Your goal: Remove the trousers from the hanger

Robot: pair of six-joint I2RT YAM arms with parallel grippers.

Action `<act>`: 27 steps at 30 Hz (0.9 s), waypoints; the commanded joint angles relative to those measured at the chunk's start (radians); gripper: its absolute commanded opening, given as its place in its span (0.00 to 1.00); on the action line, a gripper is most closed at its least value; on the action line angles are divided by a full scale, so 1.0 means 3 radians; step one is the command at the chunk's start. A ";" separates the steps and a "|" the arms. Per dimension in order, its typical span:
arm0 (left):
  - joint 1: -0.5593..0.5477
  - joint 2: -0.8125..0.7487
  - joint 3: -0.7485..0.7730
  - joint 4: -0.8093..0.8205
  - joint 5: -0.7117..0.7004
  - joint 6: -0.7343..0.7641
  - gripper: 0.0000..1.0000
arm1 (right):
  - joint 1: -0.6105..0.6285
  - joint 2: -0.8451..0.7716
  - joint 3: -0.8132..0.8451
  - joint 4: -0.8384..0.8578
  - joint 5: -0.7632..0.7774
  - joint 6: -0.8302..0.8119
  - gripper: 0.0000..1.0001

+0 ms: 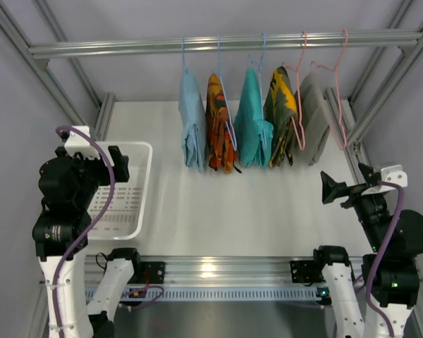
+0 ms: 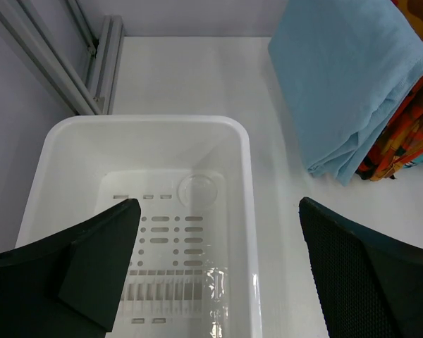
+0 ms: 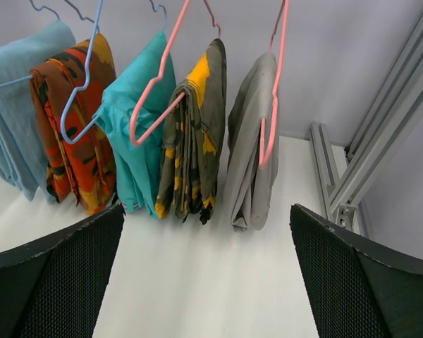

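The light sky-blue trousers (image 1: 192, 127) hang folded over a thin light blue hanger (image 1: 184, 56) at the left end of the row of clothes, near the middle of the rail. They also show in the left wrist view (image 2: 349, 91) at the upper right and in the right wrist view (image 3: 17, 116) at the far left. My left gripper (image 1: 111, 163) is open and empty above the white basket (image 1: 142, 184), well left of the trousers. My right gripper (image 1: 333, 189) is open and empty at the right, low and in front of the hanging clothes.
On the metal rail (image 1: 225, 44) to the right of the trousers hang an orange-patterned garment (image 1: 218, 123), a teal garment (image 1: 252, 120), a camouflage garment (image 1: 282, 116) and a grey garment (image 1: 314, 116), the last two on pink hangers. Metal frame posts (image 1: 370, 98) stand at both sides.
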State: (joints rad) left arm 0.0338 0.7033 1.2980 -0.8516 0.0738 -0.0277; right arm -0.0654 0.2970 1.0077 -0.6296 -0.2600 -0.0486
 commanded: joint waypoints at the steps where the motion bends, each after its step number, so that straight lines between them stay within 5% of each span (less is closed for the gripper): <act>1: 0.0000 0.0008 -0.0031 0.0205 -0.0031 -0.0051 0.99 | 0.0034 0.0028 -0.0025 0.0100 -0.0049 0.0039 0.99; 8: 0.0000 0.0243 0.0096 0.0134 -0.0001 -0.0459 0.99 | 0.0034 0.0079 -0.0020 0.0053 -0.0059 0.0096 0.99; 11: 0.0000 0.0289 0.0056 0.0266 0.0815 -0.0664 0.99 | 0.0034 0.0140 0.0011 0.0013 -0.0064 0.0111 0.99; 13: 0.0000 0.0248 -0.0046 0.0659 0.1524 -0.1035 0.99 | 0.0034 0.0171 0.0036 -0.0018 -0.0064 0.0116 0.99; 18: 0.0000 0.0238 -0.0716 0.2105 0.2396 -0.2309 0.99 | 0.0034 0.0252 0.0062 -0.0023 -0.0023 0.0259 0.99; 22: -0.0036 0.0493 -0.0967 0.3200 0.2551 -0.3347 0.98 | 0.0034 0.0319 0.0133 -0.0033 -0.0028 0.0295 1.00; 27: -0.0240 0.0918 -0.0886 0.3687 0.2408 -0.3553 0.94 | 0.0034 0.0431 0.0185 -0.0064 -0.0013 0.0229 1.00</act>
State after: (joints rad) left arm -0.0044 0.9432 1.0187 0.0074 0.7631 -0.9539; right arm -0.0654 0.4000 1.0172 -0.6441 -0.2703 0.0208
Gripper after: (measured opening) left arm 0.947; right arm 0.993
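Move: The light-blue trousers hang some 19 cm to the right of the left gripper and about 14 cm ahead, their middle roughly 5 cm below it. The orange camouflage trousers hang about 8 cm farther right, level with them in depth. The white basket's middle is some 8 cm ahead of the left gripper and 8 cm to its left, about 33 cm lower. From the right gripper the light-blue trousers are about 33 cm left, 19 cm ahead and slightly below. Swing the left gripper about 14 cm right and some 6 cm forward towards the light-blue trousers, dipping slightly before rising about 3 cm. Meanwhile roll it some 50 degrees, left side down, and turn it clockwise to point forward-right, fingers open and empty. Ease the open right gripper about 2.5 cm forward and a little down, tipping its fingers slightly downward. ##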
